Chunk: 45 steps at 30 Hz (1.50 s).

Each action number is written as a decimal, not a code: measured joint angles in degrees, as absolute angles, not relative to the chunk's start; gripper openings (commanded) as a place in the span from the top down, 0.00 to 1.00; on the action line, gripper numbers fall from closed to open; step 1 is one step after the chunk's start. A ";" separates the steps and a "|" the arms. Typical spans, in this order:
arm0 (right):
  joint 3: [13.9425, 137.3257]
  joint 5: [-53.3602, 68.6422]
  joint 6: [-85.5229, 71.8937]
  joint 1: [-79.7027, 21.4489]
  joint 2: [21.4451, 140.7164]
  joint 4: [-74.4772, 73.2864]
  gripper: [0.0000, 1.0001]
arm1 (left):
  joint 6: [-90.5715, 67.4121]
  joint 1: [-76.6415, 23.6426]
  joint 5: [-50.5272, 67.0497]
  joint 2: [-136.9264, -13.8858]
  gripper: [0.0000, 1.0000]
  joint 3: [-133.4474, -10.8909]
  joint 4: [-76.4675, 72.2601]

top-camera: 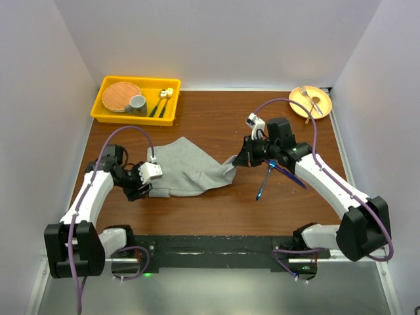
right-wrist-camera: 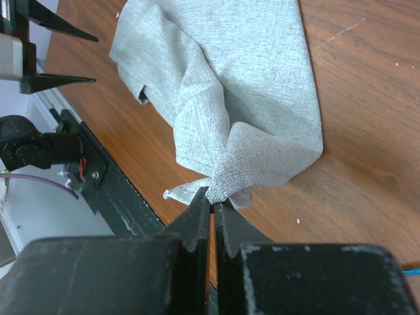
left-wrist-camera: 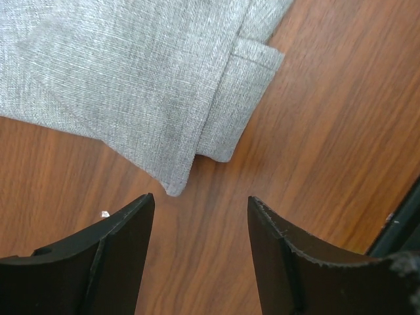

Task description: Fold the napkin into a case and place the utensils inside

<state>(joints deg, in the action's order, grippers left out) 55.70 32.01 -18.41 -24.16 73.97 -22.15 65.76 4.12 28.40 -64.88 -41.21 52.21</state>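
The grey napkin (top-camera: pixel 187 167) lies crumpled and partly folded over on the wooden table, drawn out to a point on its right. My right gripper (top-camera: pixel 237 161) is shut on that right corner; in the right wrist view the cloth (right-wrist-camera: pixel 249 85) bunches at the pinched tips (right-wrist-camera: pixel 213 197). My left gripper (left-wrist-camera: pixel 200 200) stands open just off the napkin's (left-wrist-camera: pixel 131 72) near-left corner, with only bare wood between its fingers. Two blue-handled utensils (top-camera: pixel 264 180) lie on the table beside the right arm, partly hidden under it.
A yellow tray (top-camera: pixel 105 111) at the back left holds a wooden plate, a grey cup (top-camera: pixel 137 103) and gold-headed cutlery. An orange plate (top-camera: pixel 318 93) with a silver fork sits at the back right. A black rail (top-camera: pixel 210 249) runs along the near edge.
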 measured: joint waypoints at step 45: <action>99.68 32.23 -17.67 -15.33 66.28 -28.71 1.00 | 24.58 4.34 21.78 -55.64 1.00 -90.85 40.34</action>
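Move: A near-left corner of the napkin lies flat on the table about 3 cm ahead of the open left gripper, 1 cm to its left and 3 cm below. The yellow tray stands some 32 cm ahead of the left gripper, about 2 cm to its left. The right gripper already holds the napkin's raised right end; the near-left corner is roughly 31 cm to its left, 5 cm back and 14 cm lower. The fork lies about 10 cm right and 4 cm back, the knife 16 cm right and 1 cm back. Bring the left gripper down and a little forward onto the near-left corner of the napkin and close the fingers to pinch it, the right keeping its hold and waiting. Then raise both grippers together, fast, about 40 cm clear of the table, arcing forward and then back towards the bases, both sets of fingers tilting up some 45–50 degrees, the right easing 5 cm outward. ##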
